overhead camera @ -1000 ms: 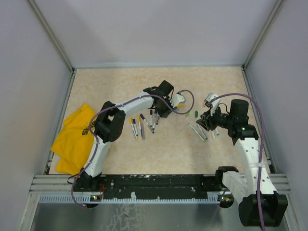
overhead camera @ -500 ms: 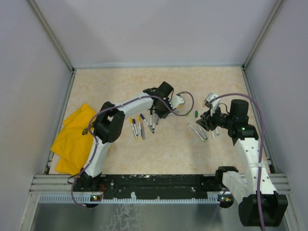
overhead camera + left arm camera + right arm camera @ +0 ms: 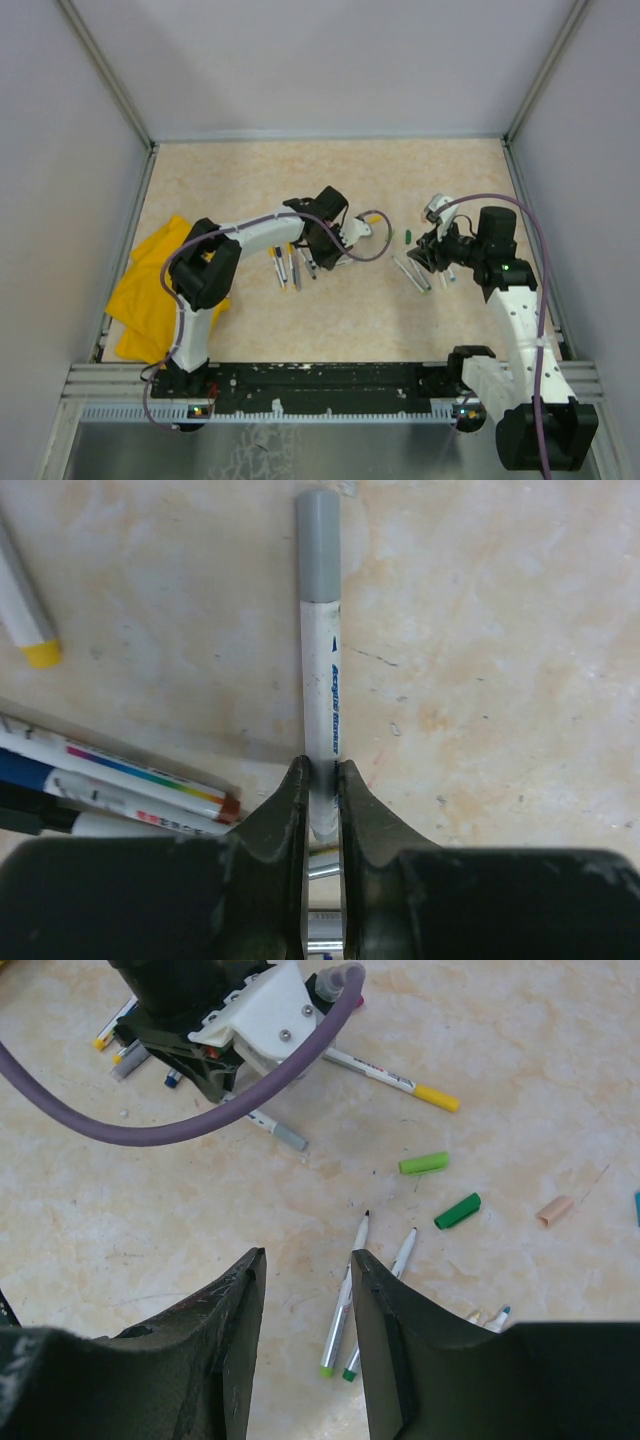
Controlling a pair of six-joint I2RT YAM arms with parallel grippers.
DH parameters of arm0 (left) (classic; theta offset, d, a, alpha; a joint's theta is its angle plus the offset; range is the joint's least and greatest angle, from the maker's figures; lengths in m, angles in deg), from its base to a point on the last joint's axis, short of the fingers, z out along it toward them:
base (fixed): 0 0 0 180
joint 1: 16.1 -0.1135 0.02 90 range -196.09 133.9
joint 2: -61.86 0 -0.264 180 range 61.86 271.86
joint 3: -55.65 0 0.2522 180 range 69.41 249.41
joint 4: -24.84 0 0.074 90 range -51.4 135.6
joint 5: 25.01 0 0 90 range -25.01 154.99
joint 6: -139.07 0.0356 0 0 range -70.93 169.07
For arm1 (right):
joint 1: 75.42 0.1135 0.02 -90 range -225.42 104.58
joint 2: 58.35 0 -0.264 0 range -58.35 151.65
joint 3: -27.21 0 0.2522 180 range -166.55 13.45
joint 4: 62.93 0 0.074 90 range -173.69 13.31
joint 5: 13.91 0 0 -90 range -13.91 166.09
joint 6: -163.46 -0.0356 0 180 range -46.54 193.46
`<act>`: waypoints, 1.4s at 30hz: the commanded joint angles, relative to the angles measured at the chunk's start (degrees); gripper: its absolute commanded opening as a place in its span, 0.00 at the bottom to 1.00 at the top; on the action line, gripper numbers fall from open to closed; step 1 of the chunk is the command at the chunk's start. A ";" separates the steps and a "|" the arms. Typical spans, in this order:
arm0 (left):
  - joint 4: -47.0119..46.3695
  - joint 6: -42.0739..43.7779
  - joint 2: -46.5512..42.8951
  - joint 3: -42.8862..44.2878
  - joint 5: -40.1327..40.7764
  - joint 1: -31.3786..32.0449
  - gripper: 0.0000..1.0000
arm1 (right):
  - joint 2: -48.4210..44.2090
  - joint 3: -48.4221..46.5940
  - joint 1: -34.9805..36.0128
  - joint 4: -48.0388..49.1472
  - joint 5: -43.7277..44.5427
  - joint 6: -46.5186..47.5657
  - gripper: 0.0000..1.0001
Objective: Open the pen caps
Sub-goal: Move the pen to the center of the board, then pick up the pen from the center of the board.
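Observation:
My left gripper is shut on the white barrel of a pen that lies on the table. Its grey pen cap is still on, pointing away from the jaws. From above, this gripper sits beside a cluster of pens. My right gripper hovers open and holds nothing. Beneath it lie two uncapped pens, and loose light green and dark green caps lie beyond them. The overhead view puts the right gripper at the right.
A yellow cloth lies bunched at the left edge. A yellow-ended pen rests right of the left gripper, and a peach cap lies farther right. Grey walls enclose the table on three sides.
My left arm has swung left and nearer, and its jaws have closed onto the grey-capped pen. The right arm has not moved.

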 commanded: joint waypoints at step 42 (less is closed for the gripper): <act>-57.76 -26.26 -60.98 -56.48 13.26 -7.62 1.00 | 5.58 1.06 11.86 0.79 -7.80 26.29 0.47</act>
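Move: In the left fingers already is the gray marker's tail, its cap end reaching right. The bare landing spot has its middle about 3 cm back and 4 cm right, practically at finger height. The magenta pen lies some 8 cm ahead and 1 cm left, the slanted dark-blue pen about 2 cm ahead and 7 cm left. For the right hand, the marker is roughly 17 cm left, 4 cm ahead and 16 cm below; the green cap is 10 cm ahead and 1 cm right. Drawing the gray marker back about 4 cm, low over the board and clear of the other pens, the left hand opens and lets go of its tail. It then climbs some 16 cm and swings 10 cm left, opening wide while the fingers tip up to point forward-right. Late on, the right hand starts left towards the marker, easing back and down and turning counter-clockwise. ##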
